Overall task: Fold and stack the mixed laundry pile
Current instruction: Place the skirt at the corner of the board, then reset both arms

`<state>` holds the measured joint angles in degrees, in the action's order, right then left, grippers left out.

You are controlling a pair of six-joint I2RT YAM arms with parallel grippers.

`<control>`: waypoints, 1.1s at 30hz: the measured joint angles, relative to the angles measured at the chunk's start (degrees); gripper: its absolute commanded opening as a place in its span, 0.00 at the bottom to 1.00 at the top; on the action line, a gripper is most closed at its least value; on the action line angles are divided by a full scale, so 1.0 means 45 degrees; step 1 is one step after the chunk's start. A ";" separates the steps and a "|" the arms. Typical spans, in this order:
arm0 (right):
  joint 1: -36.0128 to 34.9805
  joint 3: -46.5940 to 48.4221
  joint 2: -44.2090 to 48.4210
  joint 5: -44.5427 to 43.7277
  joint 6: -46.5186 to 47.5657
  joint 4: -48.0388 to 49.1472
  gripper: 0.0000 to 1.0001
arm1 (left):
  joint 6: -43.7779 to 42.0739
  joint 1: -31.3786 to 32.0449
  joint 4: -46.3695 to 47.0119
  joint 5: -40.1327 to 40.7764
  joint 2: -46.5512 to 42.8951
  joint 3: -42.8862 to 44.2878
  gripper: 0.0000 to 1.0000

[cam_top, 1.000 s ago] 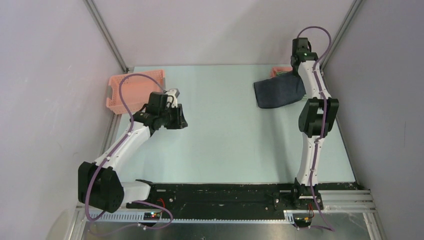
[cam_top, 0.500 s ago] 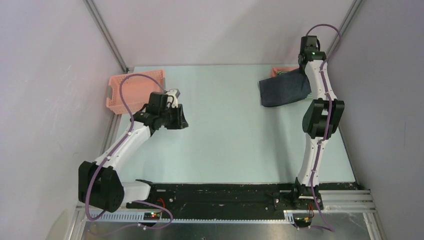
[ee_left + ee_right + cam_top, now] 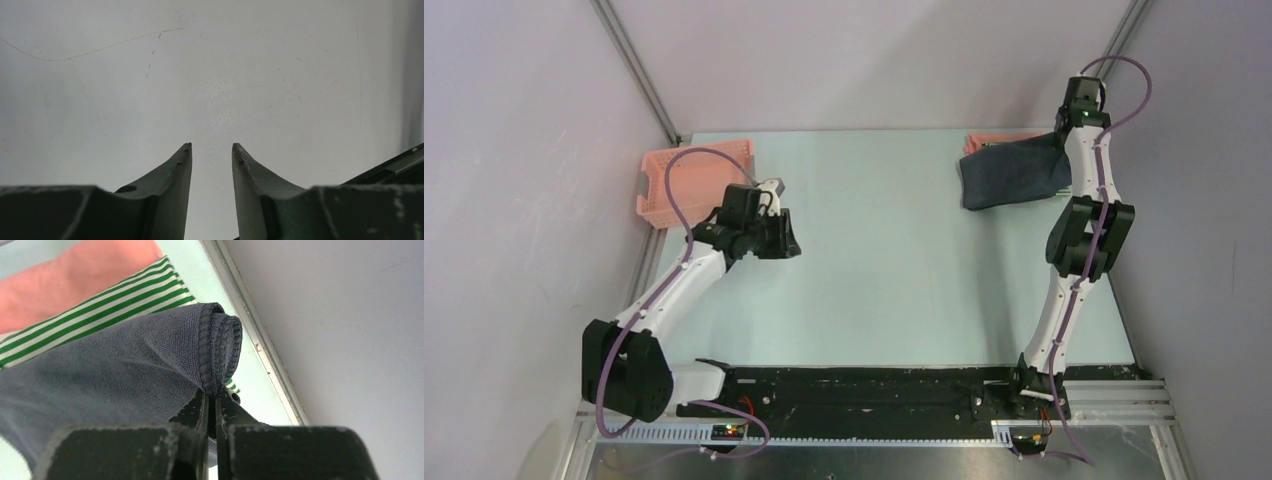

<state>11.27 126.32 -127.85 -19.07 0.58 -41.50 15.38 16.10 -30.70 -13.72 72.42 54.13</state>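
My right gripper [image 3: 212, 396] is shut on the hemmed corner of the dark navy-grey garment [image 3: 100, 385] and holds it up at the table's far right [image 3: 1012, 175]. Under it lie the green-and-white striped garment [image 3: 90, 315] and the salmon-pink shirt [image 3: 75, 282]; only the pink edge [image 3: 989, 141] and bits of the stripes show in the top view. My left gripper [image 3: 211, 148] is open and empty, its fingertips over bare table at the left [image 3: 786, 240], far from the garments.
A rigid pink lattice basket [image 3: 686, 183] stands at the far left corner, just behind my left arm. The table's right rail [image 3: 255, 335] and the side wall run close beside my right gripper. Pale green table [image 3: 874, 260] lies between the arms.
My right gripper has moved right toward the far right corner, dragging the navy-grey garment with it. My left arm has not moved.
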 measured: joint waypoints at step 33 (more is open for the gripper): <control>-0.1603 -0.8344 0.9423 0.2239 -0.2764 -0.0160 0.99 | -0.0015 -0.0015 -0.0010 -0.0049 -0.2239 0.1559 1.00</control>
<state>4.05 88.77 -85.45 -8.99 -11.86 -42.22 15.31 16.03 -30.74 -13.93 62.35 61.14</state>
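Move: The stack that the right hand is taking the grey skirt to, topped by the green-striped shirt, has its middle about 5 cm back, 9 cm left and some 10 cm below that hand. The skirt's middle is roughly 7 cm back and 11 cm left of the right hand, some 8 cm lower; the peach towel's middle lies about 5 cm back, 12 cm left and 11 cm below. From the left hand the stack is some 18 cm ahead, 54 cm to the right and 8 cm lower. The skirt's pinched end is lowered by the right hand about 7 cm and carried 4 cm to the right towards the stack's far right corner, the fingers opening on the way down to let it go. The empty right hand then climbs some 15 cm while sweeping back and left, still opening to full width. Late on, the left hand rises about 10 cm, tips up some 15 degrees and opens wide. ##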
